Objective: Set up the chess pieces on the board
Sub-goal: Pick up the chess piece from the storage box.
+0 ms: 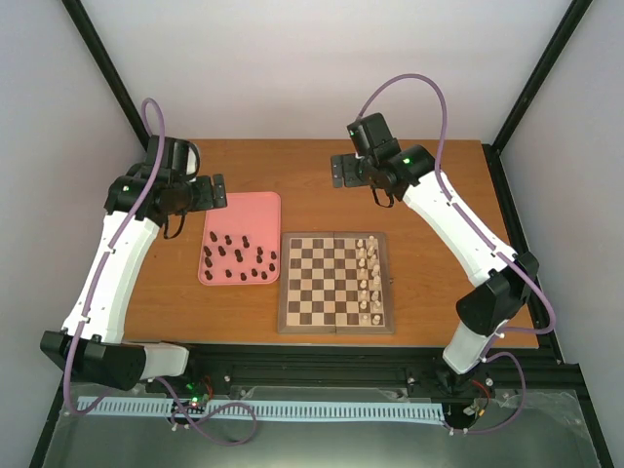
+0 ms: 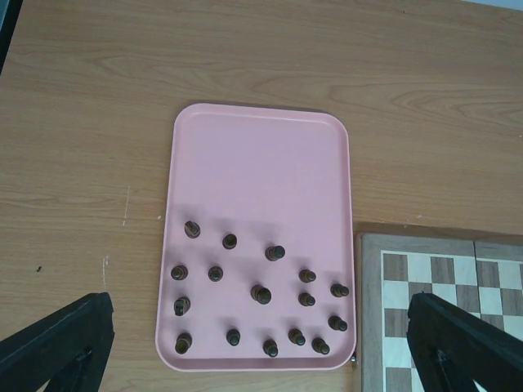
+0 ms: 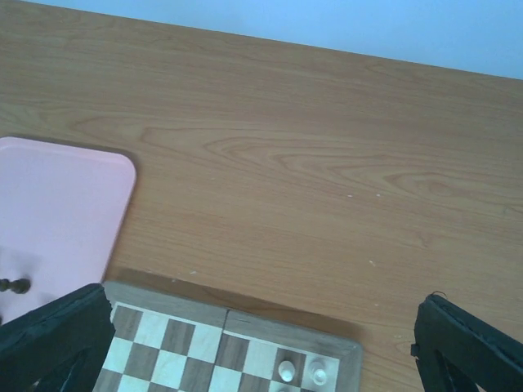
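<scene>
Several small dark brown chess pieces (image 1: 241, 258) (image 2: 261, 294) stand scattered in the near half of a pink tray (image 1: 244, 210) (image 2: 253, 155), left of the checkered wooden board (image 1: 327, 283) (image 2: 392, 245) (image 3: 245, 322). One dark piece (image 3: 15, 286) shows at the left edge of the right wrist view. My left gripper (image 1: 210, 192) (image 2: 261, 351) hovers high over the tray, open and empty. My right gripper (image 1: 353, 168) (image 3: 261, 351) hangs high beyond the board's far edge, also open and empty.
Cream-white pieces (image 1: 370, 278) (image 3: 298, 371) fill the board's two right-hand columns. The wooden table (image 1: 312, 175) is bordered by black frame posts and white walls. A black rail runs along the near edge by the arm bases.
</scene>
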Action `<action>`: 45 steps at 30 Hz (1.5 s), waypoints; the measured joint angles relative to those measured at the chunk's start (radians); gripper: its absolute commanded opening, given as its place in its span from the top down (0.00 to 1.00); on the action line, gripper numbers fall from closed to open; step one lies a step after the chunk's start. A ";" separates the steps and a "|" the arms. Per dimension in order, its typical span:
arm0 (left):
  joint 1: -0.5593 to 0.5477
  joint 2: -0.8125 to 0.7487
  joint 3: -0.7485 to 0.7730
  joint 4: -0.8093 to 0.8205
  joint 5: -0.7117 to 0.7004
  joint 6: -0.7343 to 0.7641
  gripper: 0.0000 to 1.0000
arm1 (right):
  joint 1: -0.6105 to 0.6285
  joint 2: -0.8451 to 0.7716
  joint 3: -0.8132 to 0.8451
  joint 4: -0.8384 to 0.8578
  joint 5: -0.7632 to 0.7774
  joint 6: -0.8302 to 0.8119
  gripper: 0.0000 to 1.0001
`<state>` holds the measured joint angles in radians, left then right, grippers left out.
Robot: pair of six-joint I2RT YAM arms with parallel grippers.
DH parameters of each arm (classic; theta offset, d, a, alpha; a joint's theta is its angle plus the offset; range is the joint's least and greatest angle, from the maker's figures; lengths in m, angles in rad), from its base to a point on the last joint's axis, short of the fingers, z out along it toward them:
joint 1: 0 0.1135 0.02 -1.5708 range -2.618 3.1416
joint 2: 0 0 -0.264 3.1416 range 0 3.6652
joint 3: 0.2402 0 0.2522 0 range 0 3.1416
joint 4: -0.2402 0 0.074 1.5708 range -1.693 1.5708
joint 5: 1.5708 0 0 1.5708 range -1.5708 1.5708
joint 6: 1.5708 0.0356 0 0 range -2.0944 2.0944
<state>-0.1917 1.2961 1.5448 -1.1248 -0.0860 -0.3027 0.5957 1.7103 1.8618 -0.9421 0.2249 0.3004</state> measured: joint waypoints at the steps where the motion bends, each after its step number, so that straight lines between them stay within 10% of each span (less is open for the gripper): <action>1: 0.000 0.000 0.001 0.000 0.000 0.001 0.00 | 0.000 0.001 0.000 -0.003 0.010 -0.001 0.00; 23: 0.000 -0.056 -0.003 -0.021 0.036 -0.013 0.00 | 0.000 0.011 -0.004 0.040 -0.027 -0.077 0.00; 45: 0.000 -0.163 -0.065 -0.078 -0.060 -0.125 0.00 | 0.193 0.461 0.363 0.008 -0.220 -0.120 0.36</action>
<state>-0.1917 1.1328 1.4799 -1.2026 -0.1459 -0.4274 0.7887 2.1715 2.2250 -0.9337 0.0048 0.1802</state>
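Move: The dark chess pieces grouped at the storage tray's right edge lie about 20 cm to the right hand's left, 8 cm back and some 26 cm below. The tray's middle is level with that hand, 26 cm to its left. The board's middle lies 14 cm back and 2 cm left, the white pieces on it 14 cm back and 7 cm right. From the left hand, those dark pieces are about 8 cm right and level. Towards the dark pieces in the pink tray the right hand, after hovering almost in place, speeds off left, roughly 18 cm, sinking about 8 cm, turning some 25 degrees counter-clockwise and narrowing its wide-open fingers by about a third. The left hand, empty and wide open, draws back about 5 cm, with a slight drift left. ##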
